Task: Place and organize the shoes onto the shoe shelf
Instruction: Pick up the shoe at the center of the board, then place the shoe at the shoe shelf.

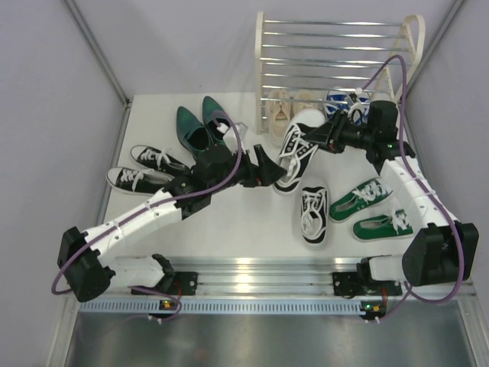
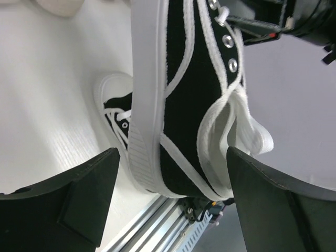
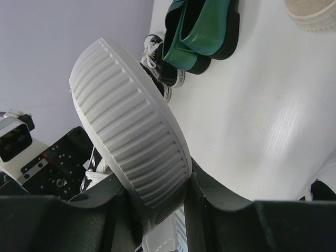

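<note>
A black-and-white sneaker (image 1: 294, 155) hangs in the air between both arms, in front of the shoe shelf (image 1: 336, 46). My right gripper (image 1: 322, 138) is shut on its toe end; the ribbed white sole (image 3: 126, 131) is pinched between the jaws (image 3: 157, 202). My left gripper (image 1: 265, 170) stands open around the heel (image 2: 184, 105), its fingers (image 2: 68, 199) apart from the shoe on both sides. Its mate (image 1: 313, 215) lies on the table below. Beige lace-ups (image 1: 279, 107) and a blue sneaker (image 1: 340, 99) sit at the shelf's bottom.
Dark green dress shoes (image 1: 195, 126) lie behind the left arm, and another black-and-white pair (image 1: 145, 170) at the table's left. Two green sneakers (image 1: 374, 212) lie under the right arm. The shelf's upper chrome bars hold nothing.
</note>
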You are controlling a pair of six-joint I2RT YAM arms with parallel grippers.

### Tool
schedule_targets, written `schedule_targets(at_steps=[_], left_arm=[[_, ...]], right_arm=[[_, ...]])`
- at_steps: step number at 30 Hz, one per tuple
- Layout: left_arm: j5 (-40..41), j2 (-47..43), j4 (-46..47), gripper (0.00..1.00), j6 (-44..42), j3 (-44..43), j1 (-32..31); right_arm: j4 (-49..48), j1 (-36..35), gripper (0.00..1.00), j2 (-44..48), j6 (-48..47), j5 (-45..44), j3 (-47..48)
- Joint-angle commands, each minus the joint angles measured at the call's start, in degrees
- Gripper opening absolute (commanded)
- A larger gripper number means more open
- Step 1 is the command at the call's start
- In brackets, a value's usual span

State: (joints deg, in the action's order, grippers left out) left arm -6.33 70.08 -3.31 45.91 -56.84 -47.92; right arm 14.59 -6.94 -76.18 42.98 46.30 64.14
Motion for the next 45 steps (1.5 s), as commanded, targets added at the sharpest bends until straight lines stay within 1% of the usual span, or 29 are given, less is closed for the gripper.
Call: schedule_targets(at_steps=[1,6,9,10,11,12,14,16,17,19,20,21,23,24,25,26,27,28,29,30,31,32,33,34,35,37,38,41,45], left_arm=[[3.59,-2.67,6.74,0.87,0.85,0.24,0.02],[5.71,-1.27,7.00,0.83,-2.93,-1.95,-0.07],[5.71,1.54,6.91,0.72,-5.82,-4.49,-0.42],[5.63,2.33,6.57,0.65,-8.01,-5.38,-0.68],[5.62,3.90,5.43,0.61,-9.16,-6.08,-1.03],[5.71,4.70,4.46,0.61,-10.22,-7.13,-1.73],[9.04,6.37,1.57,0.56,-13.21,-9.42,-3.22],[10.10,7.17,0.85,0.51,-15.32,-10.66,-3.93],[10.45,7.61,0.42,0.46,-15.93,-10.92,-4.28],[11.07,8.14,-0.29,0.42,-17.60,-11.54,-4.55],[11.25,8.57,-0.64,0.31,-18.04,-11.71,-4.64],[11.42,8.84,-1.17,0.25,-18.57,-11.89,-4.72],[12.12,9.02,-1.35,0.01,-19.54,-11.98,-4.64],[12.82,9.02,-1.35,0.00,-19.54,-11.89,-4.64],[15.01,8.84,-1.35,0.00,-19.37,-11.80,-4.64],[16.42,8.58,-1.52,0.00,-18.85,-11.98,-4.55],[18.26,8.58,-2.13,0.00,-16.93,-12.15,-4.46],[20.02,8.06,-2.92,0.00,-16.12,-12.16,-4.20],[20.04,7.96,-3.02,0.00,-15.25,-12.16,-3.07],[19.86,7.70,-3.10,0.00,-13.50,-12.24,-2.19],[18.99,7.26,-2.93,0.00,-12.61,-12.24,-1.31],[18.46,7.17,-2.75,0.00,-11.73,-12.33,0.53],[17.76,7.08,-2.58,0.00,-10.24,-12.59,1.51],[17.06,7.34,-2.40,0.00,-9.70,-12.68,2.56],[15.66,7.61,-1.62,0.00,-9.35,-12.94,4.31],[14.94,9.01,-0.74,0.00,-9.26,-14.25,5.64],[14.24,9.80,-0.21,0.00,-9.35,-14.96,6.60],[13.71,13.93,-0.03,0.00,-9.17,-19.26,8.28],[17.66,19.73,-1.78,0.00,-8.47,-26.91,8.72]], right_arm=[[-6.42,0.00,0.00,2.53,5.97,0.28,0.55],[-6.33,-0.44,0.00,3.23,5.36,-1.39,-0.50],[-7.29,-0.53,0.00,3.76,6.85,-2.18,-1.30],[-7.99,-0.53,0.00,3.76,7.20,-2.62,-1.47],[-8.26,-0.62,0.00,3.93,7.55,-2.71,-1.65],[-8.17,-0.53,0.00,4.11,7.64,-3.15,-1.65],[-8.35,-0.53,0.00,4.20,7.64,-3.15,-1.74],[-8.17,-0.53,0.00,4.37,7.73,-3.41,-2.09],[-8.35,-0.62,0.00,4.55,7.91,-3.50,-2.18],[-8.61,-0.53,0.00,4.55,8.26,-3.50,-2.70],[-8.79,-0.53,0.00,4.55,8.26,-3.41,-2.79],[-8.96,-0.53,0.00,4.55,8.35,-3.41,-2.88],[-9.31,-0.53,0.00,4.55,8.00,-3.41,-3.14],[-9.40,-0.53,0.00,4.46,7.56,-3.07,-3.23],[-9.49,-0.62,0.02,4.46,7.03,-2.80,-3.14],[-9.67,-0.53,0.08,4.55,4.24,-2.45,-2.88],[-8.88,-0.53,0.18,4.55,1.61,-1.58,-2.44],[-7.40,-0.44,0.43,4.64,-2.34,-1.22,-0.26],[-4.86,-0.36,0.55,5.16,-10.99,-1.39,1.06],[-0.66,-0.27,0.67,5.34,-14.99,-2.26,2.38],[1.30,0.08,0.85,5.78,-18.69,-2.01,4.31],[2.62,1.13,0.92,6.65,-24.73,-2.09,4.94],[4.81,1.83,0.99,7.18,-27.22,-2.27,5.38],[5.97,2.62,0.99,7.62,-29.77,-1.92,6.08],[6.93,4.46,0.99,8.76,-34.50,-1.40,6.26],[9.65,6.32,1.00,9.91,-38.92,0.62,6.00],[10.36,9.46,1.00,11.22,-41.90,1.41,5.65],[11.51,13.16,0.99,14.20,-46.31,3.35,3.37],[12.13,16.25,0.99,17.47,-47.55,3.97,0.29]])
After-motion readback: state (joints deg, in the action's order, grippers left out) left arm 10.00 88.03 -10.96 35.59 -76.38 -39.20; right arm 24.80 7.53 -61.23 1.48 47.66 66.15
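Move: The black-and-white shoe hangs in the right hand's grip; from the open left hand its middle lies about 7 cm right and 4 cm ahead, roughly level. From the left hand, the left beige shoe on the rack is some 22 cm ahead, 5 cm right and 18 cm lower; the other black-and-white shoe about 16 cm right, 13 cm back and 18 cm lower. From the right hand, the held shoe's middle is about 5 cm left and 5 cm back, level. The black-and-white shoe, held nearly still by the right hand, gets pinched near its collar and laces by the left, which works forward about 4 cm, rolling its left side up, and shuts. Then the right fingers open wide and back off right and up some 10 cm, tilting strongly, while the left hand carries the shoe roughly 10 cm forward towards the rack, swinging left and turning counter-clockwise. ##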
